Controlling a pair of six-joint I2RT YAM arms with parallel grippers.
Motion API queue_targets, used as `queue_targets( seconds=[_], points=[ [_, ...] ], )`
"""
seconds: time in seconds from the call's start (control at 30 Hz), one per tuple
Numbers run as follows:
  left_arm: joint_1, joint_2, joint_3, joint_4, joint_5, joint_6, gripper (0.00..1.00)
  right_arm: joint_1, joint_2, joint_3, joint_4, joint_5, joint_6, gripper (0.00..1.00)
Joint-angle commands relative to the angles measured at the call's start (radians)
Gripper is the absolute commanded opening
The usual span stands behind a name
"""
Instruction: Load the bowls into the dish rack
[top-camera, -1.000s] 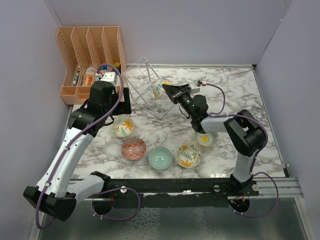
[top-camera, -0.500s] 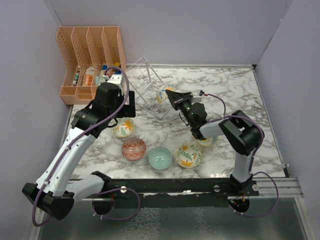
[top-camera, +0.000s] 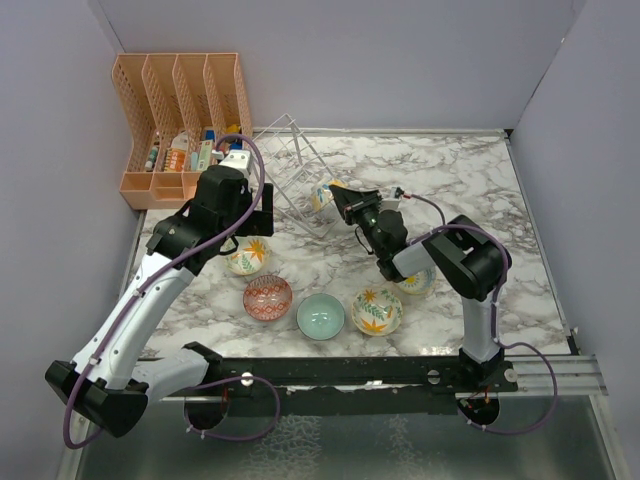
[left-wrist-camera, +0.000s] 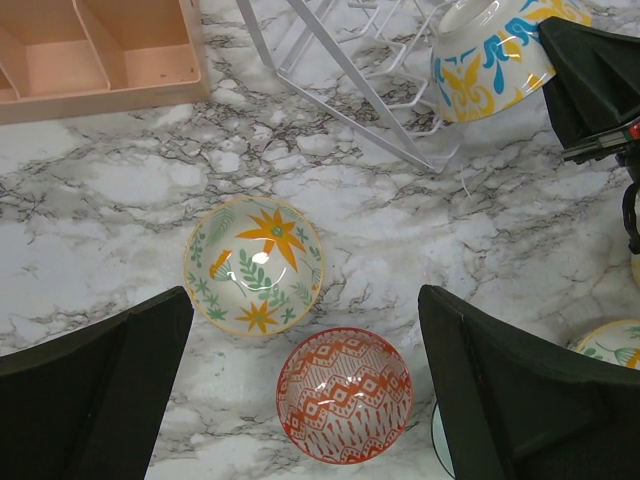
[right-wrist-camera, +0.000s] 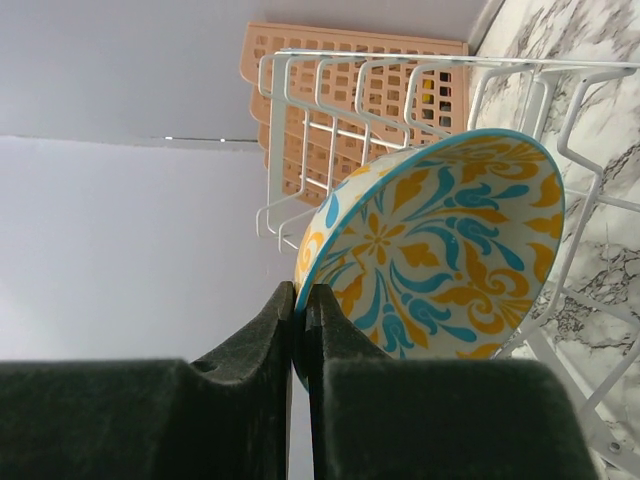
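My right gripper (top-camera: 338, 194) (right-wrist-camera: 300, 297) is shut on the rim of the blue-patterned bowl (top-camera: 322, 193) (right-wrist-camera: 440, 250). It holds the bowl tilted on edge against the near end of the white wire dish rack (top-camera: 288, 165) (right-wrist-camera: 400, 70). My left gripper (top-camera: 250, 215) (left-wrist-camera: 305, 300) is open and empty above the cream star-print bowl (top-camera: 247, 254) (left-wrist-camera: 254, 265) and the red-patterned bowl (top-camera: 267, 297) (left-wrist-camera: 343, 393). The teal bowl (top-camera: 320, 316), a cream leaf bowl (top-camera: 377, 311) and the yellow-sun bowl (top-camera: 415, 280), partly hidden by the right arm, sit on the marble table.
An orange slotted organizer (top-camera: 180, 110) (left-wrist-camera: 90, 60) with small items stands at the back left, next to the rack. Grey walls close the left, back and right sides. The left wrist view also shows the held bowl (left-wrist-camera: 490, 60) and the rack (left-wrist-camera: 340, 60).
My right gripper has carried the blue-patterned bowl down and nearer, against the rack's near end, with its arm folding in. My left arm has shifted slightly right.
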Motion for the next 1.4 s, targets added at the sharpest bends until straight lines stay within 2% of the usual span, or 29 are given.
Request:
queue_targets(
  seconds=[0.0, 0.13, 0.27, 0.37, 0.53, 0.6, 0.67, 0.8, 0.97, 1.17, 1.37],
  points=[
    [-0.005, 0.000, 0.014, 0.005, -0.023, 0.014, 0.99, 0.005, 0.023, 0.026, 0.081, 0.023, 0.060, 0.11],
    [-0.006, 0.000, 0.013, 0.006, -0.019, 0.015, 0.99, 0.005, 0.020, 0.033, 0.031, 0.000, 0.071, 0.28],
    [-0.006, -0.006, 0.011, 0.004, -0.027, 0.018, 0.99, 0.005, 0.019, 0.035, 0.009, -0.008, 0.075, 0.30],
    [-0.006, -0.008, 0.010, 0.005, -0.032, 0.020, 0.99, 0.005, 0.018, 0.043, -0.019, -0.025, 0.078, 0.27],
    [-0.006, -0.010, 0.011, 0.005, -0.035, 0.020, 0.99, 0.005, 0.011, 0.048, -0.044, -0.031, 0.079, 0.08],
    [-0.006, -0.009, 0.013, 0.005, -0.036, 0.022, 0.99, 0.005, -0.006, 0.042, -0.068, -0.030, 0.077, 0.07],
    [-0.006, -0.010, 0.018, 0.003, -0.040, 0.024, 0.99, 0.005, -0.042, 0.036, -0.122, -0.034, 0.078, 0.11],
    [-0.006, -0.010, 0.029, 0.004, -0.051, 0.027, 0.99, 0.004, -0.200, 0.050, -0.404, -0.046, -0.003, 0.27],
    [-0.006, -0.024, 0.018, 0.010, -0.033, 0.031, 0.99, 0.002, -0.410, 0.143, -0.897, -0.037, -0.203, 0.42],
    [-0.005, -0.049, 0.007, 0.014, -0.040, 0.030, 0.99, 0.002, -0.479, 0.354, -1.467, -0.030, -0.488, 0.49],
    [-0.005, -0.044, 0.043, -0.014, -0.102, 0.033, 0.99, 0.035, -0.438, 0.553, -1.832, -0.134, -0.805, 0.51]
  ],
)
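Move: My right hand still pinches the blue-and-orange bowl by its rim; its middle is about 4 cm left of that hand, 2 ahead and 3 lower. The dish rack's middle lies about 9 cm left, 5 ahead and 6 below the same hand. The daisy bowl is some 18 cm to its right and 14 back, about 11 lower. From my left hand the rack is roughly 17 cm ahead, 12 right and 17 below. I keep my right hand almost in place at the rack while its fingers part a little, nearly close again, then spread to about half open and let go of the bowl's rim. After that I pull quickly away, up some 9 cm and then back about 4 cm with a slight drift right, rolling the hand about 40 degrees, left side down. ##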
